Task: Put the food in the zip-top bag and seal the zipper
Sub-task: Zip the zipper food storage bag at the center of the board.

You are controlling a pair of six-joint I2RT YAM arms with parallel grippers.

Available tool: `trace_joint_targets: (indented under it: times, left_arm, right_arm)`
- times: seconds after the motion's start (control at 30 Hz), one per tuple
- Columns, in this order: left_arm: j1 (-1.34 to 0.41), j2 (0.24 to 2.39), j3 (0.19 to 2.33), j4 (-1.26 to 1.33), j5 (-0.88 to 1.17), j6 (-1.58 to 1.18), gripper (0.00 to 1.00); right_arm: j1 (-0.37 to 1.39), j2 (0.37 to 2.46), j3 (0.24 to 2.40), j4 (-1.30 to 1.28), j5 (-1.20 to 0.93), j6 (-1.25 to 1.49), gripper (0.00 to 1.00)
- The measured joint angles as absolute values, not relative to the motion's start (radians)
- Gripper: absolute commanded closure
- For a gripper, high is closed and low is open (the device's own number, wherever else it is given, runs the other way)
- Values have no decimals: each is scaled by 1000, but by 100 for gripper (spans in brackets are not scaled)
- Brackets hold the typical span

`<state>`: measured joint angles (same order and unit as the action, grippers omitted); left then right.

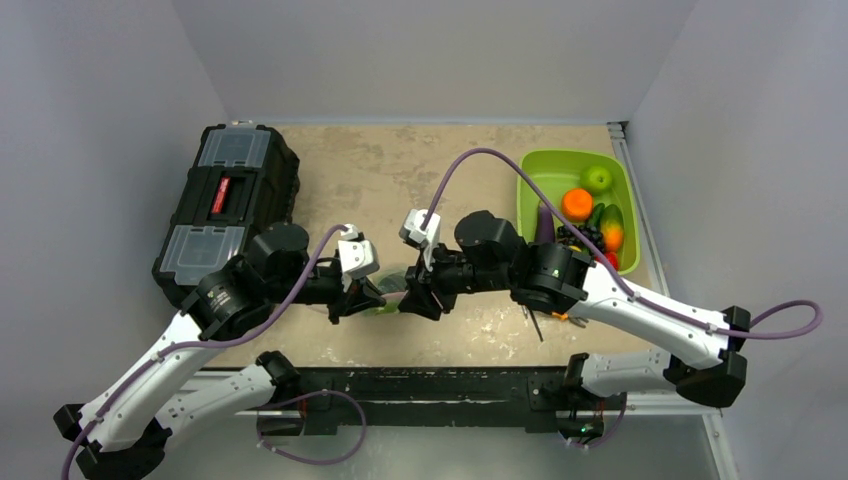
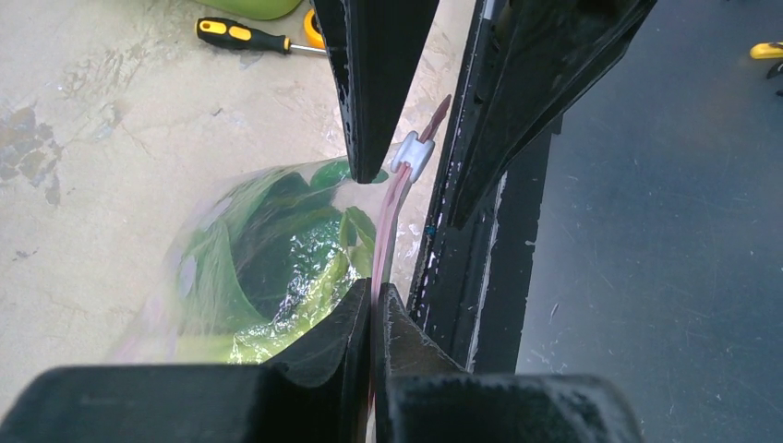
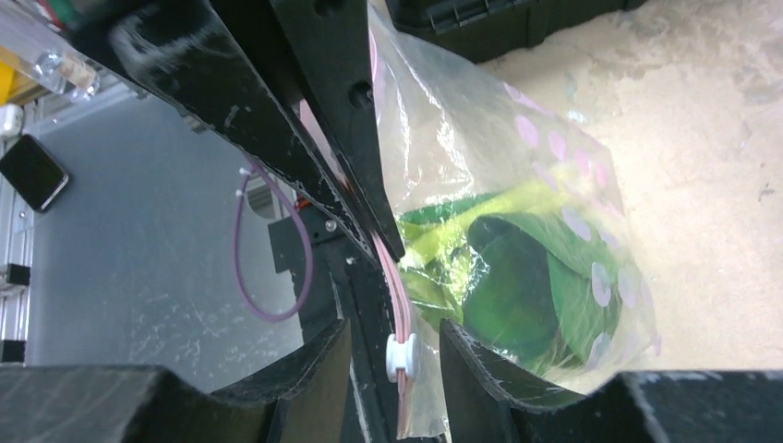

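The clear zip-top bag [image 2: 258, 268] is held up over the table with the leafy green food [image 2: 277, 249] inside it. Its pink zipper [image 2: 392, 198] runs along the mouth high above the table. My left gripper [image 2: 374, 300] is shut on that zipper strip, pinching it flat. A white slider [image 3: 401, 357] sits on the zipper between the fingers of my right gripper [image 3: 395, 337], which stands open around it without touching. The food [image 3: 517, 277] shows dark green through the bag [image 3: 517, 157]. From above, both grippers [image 1: 350, 295] [image 1: 420, 298] meet over the bag [image 1: 385, 300].
A black toolbox [image 1: 228, 205] stands at the back left. At the right, a lime-green bin [image 1: 530, 200] holds round fruits and other produce. A yellow-handled screwdriver [image 2: 245, 37] lies on the table beyond the bag. The black frame rail [image 2: 480, 277] runs well below the bag's mouth.
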<state>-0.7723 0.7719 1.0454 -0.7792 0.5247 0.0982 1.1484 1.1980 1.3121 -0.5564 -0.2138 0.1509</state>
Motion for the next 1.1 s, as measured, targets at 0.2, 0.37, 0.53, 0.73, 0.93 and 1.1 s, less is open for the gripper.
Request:
trace_joint_targets:
  times: [0.2, 0.37, 0.53, 0.73, 0.93, 1.1]
  left_arm:
    - [-772, 772, 1046, -780, 532, 98, 100]
    - [-772, 772, 1046, -780, 544, 99, 100]
    - [-772, 772, 1046, -781, 548, 100, 100]
    - [-772, 773, 1050, -787, 551, 101, 100]
    - [-772, 777, 1053, -788, 551, 101, 100]
    - [-772, 781, 1058, -793, 555, 104, 100]
  right_arm:
    - [1148, 1223, 1326, -599, -223, 143, 68]
    - [1148, 1224, 1346, -612, -227, 140, 66]
    - [1148, 1231, 1386, -637, -226, 126, 76]
    - [1148, 1239, 1407, -672, -226, 109, 80]
    - [1148, 1239, 1407, -691, -226, 96, 80]
    - [1148, 1239, 1407, -688, -226, 88, 85]
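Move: My left fingers are shut on the zipper strip of the bag, and the slider sits on that strip about 6 cm to their right, roughly level in height. From my right hand the slider is practically between the half-open fingertips, some 1 cm below and 1 cm to the left. The left fingers' pinch on the strip is about 6 cm to its left, and the greens in the bag lie some 6 cm ahead, 3 cm left and 8 cm below. I narrow my right fingers around the slider, from nearly half open to under a fifth, one finger on its near side and one on its far side. Meanwhile that hand only trims its place: it dips about 1 cm, rises some 2 cm, settles back and eases slightly right, tilting about 5 degrees. My left hand keeps the strip pinched, almost still. ##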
